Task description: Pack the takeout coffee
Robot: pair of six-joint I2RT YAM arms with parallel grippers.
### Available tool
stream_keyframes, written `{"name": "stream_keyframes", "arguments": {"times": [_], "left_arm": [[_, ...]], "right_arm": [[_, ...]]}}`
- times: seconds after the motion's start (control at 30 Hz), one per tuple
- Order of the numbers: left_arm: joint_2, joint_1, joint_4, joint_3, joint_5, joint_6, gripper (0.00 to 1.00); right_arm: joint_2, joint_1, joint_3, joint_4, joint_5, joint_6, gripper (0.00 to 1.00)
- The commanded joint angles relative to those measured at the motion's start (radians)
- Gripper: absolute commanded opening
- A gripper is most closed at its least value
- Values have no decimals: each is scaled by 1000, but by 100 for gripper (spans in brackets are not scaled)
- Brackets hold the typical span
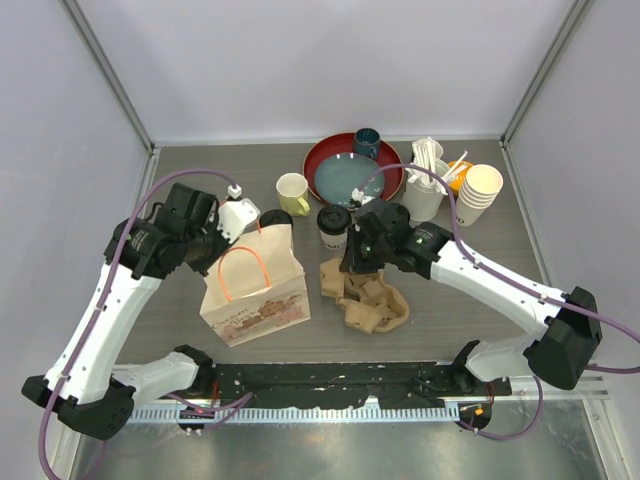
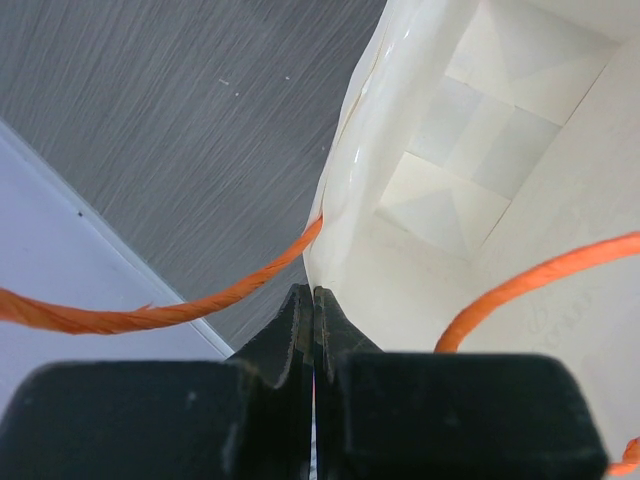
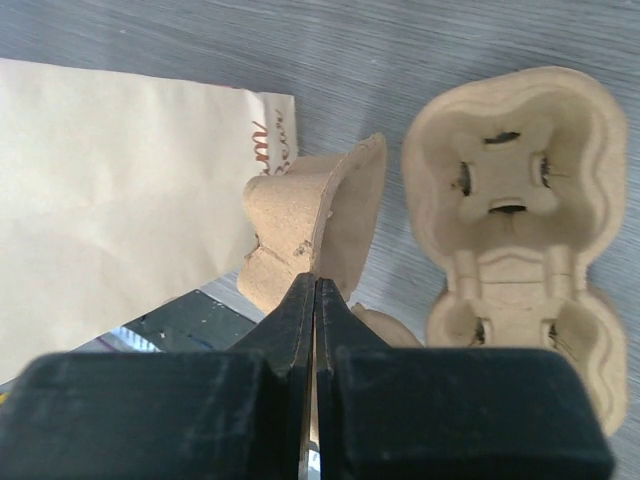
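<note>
One takeout coffee (image 1: 333, 226), a cream cup with a black lid, stands upright mid-table. The black lid of a second coffee (image 1: 275, 217) peeks out behind the paper bag (image 1: 256, 288). The bag stands open with orange handles (image 2: 215, 298). My left gripper (image 1: 243, 226) (image 2: 314, 292) is shut on the bag's rim (image 2: 345, 190), and the bag's inside (image 2: 470, 170) looks empty. Right of the bag lie brown pulp cup carriers (image 1: 366, 297). My right gripper (image 1: 352, 262) (image 3: 315, 282) is shut on the thin wall of one tilted carrier (image 3: 305, 220). Another carrier (image 3: 510, 200) lies flat beside it.
Behind the coffee are a pale yellow mug (image 1: 292, 190), a red plate (image 1: 322, 158) holding a blue dish, and a dark blue cup (image 1: 367, 142). A container of straws and cutlery (image 1: 425, 185) and a stack of paper cups (image 1: 478, 195) stand at the back right.
</note>
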Motion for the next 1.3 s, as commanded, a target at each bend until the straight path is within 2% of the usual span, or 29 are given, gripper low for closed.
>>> {"name": "stream_keyframes", "arguments": {"times": [0.0,0.3,0.57,0.7,0.93,1.27], "left_arm": [[-19,12,-71,1,-19,-16,0],[-33,16,-71,4,-18,-22,0],[-62,27,-106,-28,-47,-4,0],[-64,46,-114,-28,-55,4,0],[-63,88,-109,-54,-62,15,0],[-56,234,-129,-45,-78,56,0]], "right_arm": [[-7,6,11,101,-62,41,1],[-17,12,-42,172,-86,91,1],[56,12,-39,100,166,-29,1],[64,1,-44,13,282,-63,1],[-40,-26,-64,-116,434,-97,1],[-207,-184,-159,-132,413,-176,1]]}}
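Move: The right hand already pinches the edge of the cardboard cup carrier. It is bound for open table about 12 cm to its right, 1 cm back and 12 cm below. From this hand the paper bag's middle is 24 cm left and 4 cm back at hand height, the nearer lidded cup 10 cm ahead and 5 cm left, and the loose lid 16 cm ahead and 9 cm right. The bag, gripped at its rim by the left hand, has its middle 11 cm right, 5 cm back and 10 cm below that hand. Keeping its pinch on the carrier's edge, the right hand first eases left and up 2 to 3 cm towards the bag, then dips and sweeps about 16 cm right, away from the bag and slightly forward. It rolls some 30 degrees so its left side drops, and turns clockwise. The left hand, still gripping the bag's rim, drags the bag left about 5 cm, mostly late. ##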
